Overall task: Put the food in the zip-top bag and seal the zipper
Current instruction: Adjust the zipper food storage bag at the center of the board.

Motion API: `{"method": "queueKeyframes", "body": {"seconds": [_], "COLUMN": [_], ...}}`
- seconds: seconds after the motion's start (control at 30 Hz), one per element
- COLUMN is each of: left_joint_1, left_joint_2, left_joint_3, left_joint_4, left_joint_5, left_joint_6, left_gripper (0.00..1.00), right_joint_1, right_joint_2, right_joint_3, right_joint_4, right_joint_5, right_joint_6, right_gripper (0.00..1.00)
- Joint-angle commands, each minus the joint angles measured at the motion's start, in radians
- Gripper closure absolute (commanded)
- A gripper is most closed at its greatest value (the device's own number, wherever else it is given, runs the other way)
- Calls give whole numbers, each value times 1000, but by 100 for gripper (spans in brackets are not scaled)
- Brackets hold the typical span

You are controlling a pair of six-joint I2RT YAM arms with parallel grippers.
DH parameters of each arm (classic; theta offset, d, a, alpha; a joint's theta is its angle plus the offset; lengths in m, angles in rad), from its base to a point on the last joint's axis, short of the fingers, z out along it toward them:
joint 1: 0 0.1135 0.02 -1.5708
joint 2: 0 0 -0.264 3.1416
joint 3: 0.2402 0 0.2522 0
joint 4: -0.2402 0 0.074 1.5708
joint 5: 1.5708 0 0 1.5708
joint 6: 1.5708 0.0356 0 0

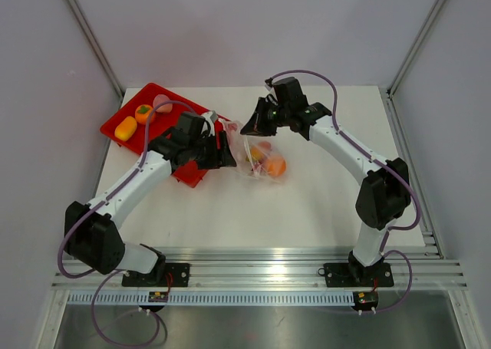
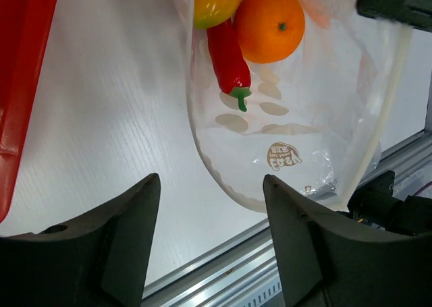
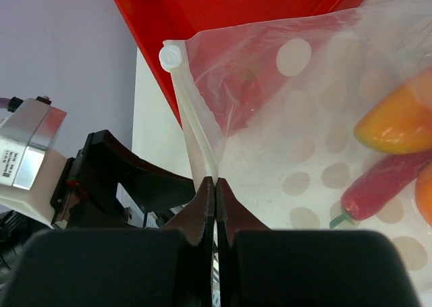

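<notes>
The zip-top bag (image 1: 257, 159) lies mid-table, mouth toward the tray. Inside are an orange ball (image 1: 275, 166), a yellow-orange piece (image 2: 212, 0) and a red chili-shaped piece (image 2: 228, 54). My right gripper (image 1: 248, 130) is shut on the zipper strip (image 3: 194, 121) at the bag's mouth edge, in the right wrist view (image 3: 214, 183) just below a white end knob (image 3: 170, 54). My left gripper (image 1: 225, 154) is open and empty beside the bag's left edge; in the left wrist view (image 2: 210, 182) the bag's open mouth edge (image 2: 283, 152) lies ahead of its fingers. Food remaining on the tray: an orange ball (image 1: 143, 113), a pink ball (image 1: 162, 103), a yellow-orange piece (image 1: 125, 128).
The red tray (image 1: 180, 111) sits at the back left, touching the bag's mouth side; its edge shows in the left wrist view (image 2: 20, 84). Grey walls enclose the table. An aluminium rail (image 1: 261, 276) runs along the near edge.
</notes>
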Motion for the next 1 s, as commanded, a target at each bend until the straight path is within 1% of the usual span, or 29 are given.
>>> {"method": "queueKeyframes", "body": {"seconds": [0.0,0.03,0.13,0.17,0.2,0.23,0.3,0.37,0.47,0.5,0.53,0.63,0.7,0.73,0.8,0.83,0.97], "left_joint_1": [1,1,1,0,1,1,4,10,23,29,33,41,41,41,41,41,41], "left_joint_2": [4,10,24,26,24,26,29,27,30,32,32,30,30,30,32,32,35], "left_joint_3": [-10,-16,-16,-12,-6,4,56,100,149,177,186,200,197,188,177,166,162], "left_joint_4": [112,109,104,97,91,78,29,11,-43,-54,-58,-63,-57,-52,-34,-28,-6], "left_joint_5": [-12,-12,-5,-1,-9,-21,-53,-55,-60,-54,-43,-9,0,3,20,26,54], "left_joint_6": [-60,-55,-43,-40,-34,-21,0,26,55,64,69,75,74,68,57,54,45], "left_gripper": [37,39,58,79,92,100,100,100,100,100,100,100,100,100,100,100,100], "right_joint_1": [7,6,7,7,7,9,7,7,7,7,7,7,7,7,7,7,10], "right_joint_2": [-52,-53,-58,-61,-59,-61,-61,-61,-61,-61,-58,-53,-65,-68,-84,-90,-113], "right_joint_3": [4,4,1,-1,-1,-2,-4,-4,7,11,30,59,67,67,63,53,16], "right_joint_4": [34,34,32,31,35,32,31,19,-26,-52,-69,-142,-181,-189,-207,-206,-192], "right_joint_5": [-10,-10,-1,2,0,2,3,17,63,66,66,74,106,111,102,91,34], "right_joint_6": [5,5,2,2,5,3,-1,-14,-54,-81,-101,-167,-201,-209,-224,-221,-209], "right_gripper": [100,100,100,100,100,100,100,97,90,84,81,70,68,65,64,61,58]}}
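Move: The left side of the bag's open rim lies almost between the left hand's open fingers, about 1 cm ahead, 1 cm to the right and 1 cm below. From the left hand the mango in the bag is some 9 cm right, 3 cm ahead; the orange about 15 cm right, level; the red tray's middle 18 cm left, 11 cm ahead, all roughly 14 cm lower. The right hand has the bag's right rim between its shut fingers; the orange is about 9 cm right of that hand, 8 cm back and 18 cm below. The left fingertips close on the near-left rim and pinch it after a small nudge forward and down, then carry it up about 4 cm and some 2 cm forward, and hold there. Once the left has its grip, the right hand opens to a bit under half, letting go of its side of the rim while backing off to its right about 3 cm, slightly back and down, rolling some 10 degrees. ##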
